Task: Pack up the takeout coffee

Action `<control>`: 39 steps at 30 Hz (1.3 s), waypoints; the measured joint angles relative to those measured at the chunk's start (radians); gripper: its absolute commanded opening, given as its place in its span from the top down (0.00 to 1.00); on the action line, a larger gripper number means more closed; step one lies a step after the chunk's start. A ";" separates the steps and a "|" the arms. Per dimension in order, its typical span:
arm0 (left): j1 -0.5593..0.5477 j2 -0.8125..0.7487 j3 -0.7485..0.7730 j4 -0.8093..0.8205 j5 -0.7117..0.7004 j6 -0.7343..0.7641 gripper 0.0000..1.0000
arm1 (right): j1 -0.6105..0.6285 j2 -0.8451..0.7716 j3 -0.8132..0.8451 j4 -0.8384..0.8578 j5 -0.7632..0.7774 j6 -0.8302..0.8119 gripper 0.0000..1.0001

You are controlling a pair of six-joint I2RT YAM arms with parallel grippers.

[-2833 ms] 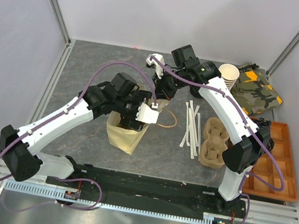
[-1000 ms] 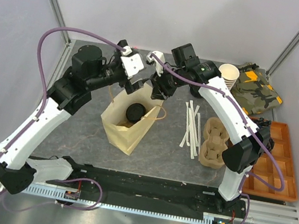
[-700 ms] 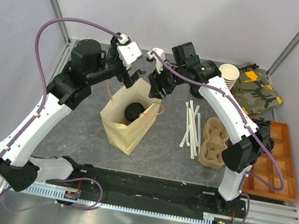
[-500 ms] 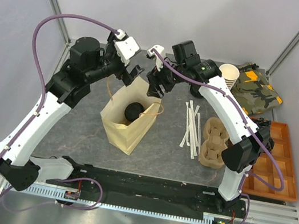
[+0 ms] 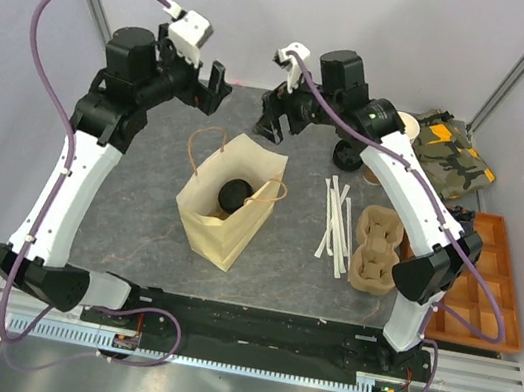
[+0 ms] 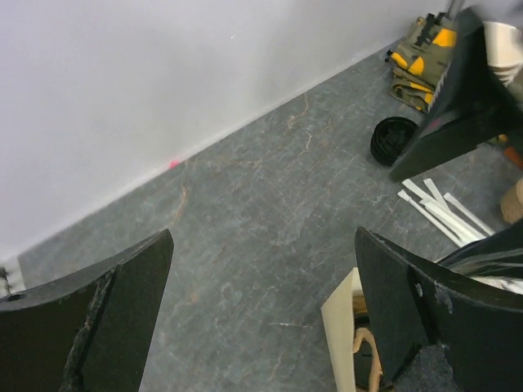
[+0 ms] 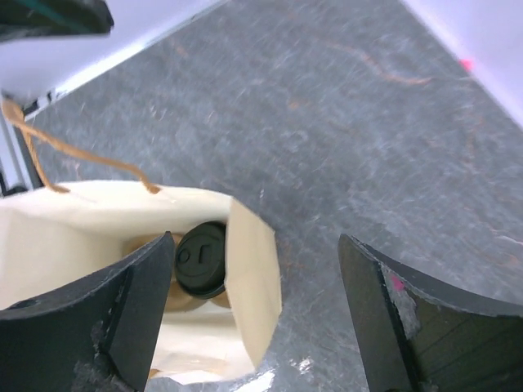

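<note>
The takeout coffee (image 5: 234, 194), a brown paper cup with a black lid (image 7: 202, 260), stands inside the open kraft paper bag (image 5: 235, 232) at the table's middle. My left gripper (image 5: 217, 85) hangs open above the table, behind and left of the bag, with nothing between its fingers (image 6: 98, 327). My right gripper (image 5: 269, 122) is open just behind the bag's far rim and apart from it. In the right wrist view the bag wall (image 7: 255, 278) lies between and below the fingers (image 7: 425, 327). The left wrist view catches only the bag's corner (image 6: 339, 322).
White stir sticks (image 5: 336, 224) and a pulp cup carrier (image 5: 375, 246) lie right of the bag. Loose black lids (image 6: 395, 139), a paper cup stack (image 5: 403, 129) and a camouflage pouch (image 5: 457, 154) sit at the back right. An orange tray (image 5: 485, 286) lies far right.
Both arms have risen and drawn back from the bag toward the rear wall. My right gripper has opened and left the bag's rim. The cup stays in the bag.
</note>
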 measured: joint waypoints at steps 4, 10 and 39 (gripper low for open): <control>0.110 0.042 0.034 -0.035 0.053 -0.106 0.00 | -0.040 -0.034 0.003 0.028 0.027 0.041 0.09; 0.279 0.110 0.044 -0.101 0.129 -0.249 0.00 | -0.097 -0.143 -0.016 0.024 0.109 0.049 0.10; 0.409 0.066 -0.266 -0.080 0.158 -0.449 0.00 | -0.153 -0.346 -0.885 0.122 0.517 0.133 0.61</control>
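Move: The straws lie on the table, their middle about 21 cm to the right of the right hand, 6 cm back and some 33 cm below. The black lid is about 22 cm right and 12 cm ahead of that hand, the pulp cup tray some 31 cm right and 10 cm back; the paper bag stands 9 cm left and 9 cm back. From the left hand, the straws are about 35 cm right and 7 cm back, far below. Rightward, away from the paper bag, the right hand first climbs about 7 cm, then sinks to finish some 20 cm below its starting height, above the straws without touching them; it turns clockwise about 35 degrees, tips its fingers down, and narrows them from wide to under half open. The left hand withdraws down and left, empty and wide open, swinging counter-clockwise and tipping down. ##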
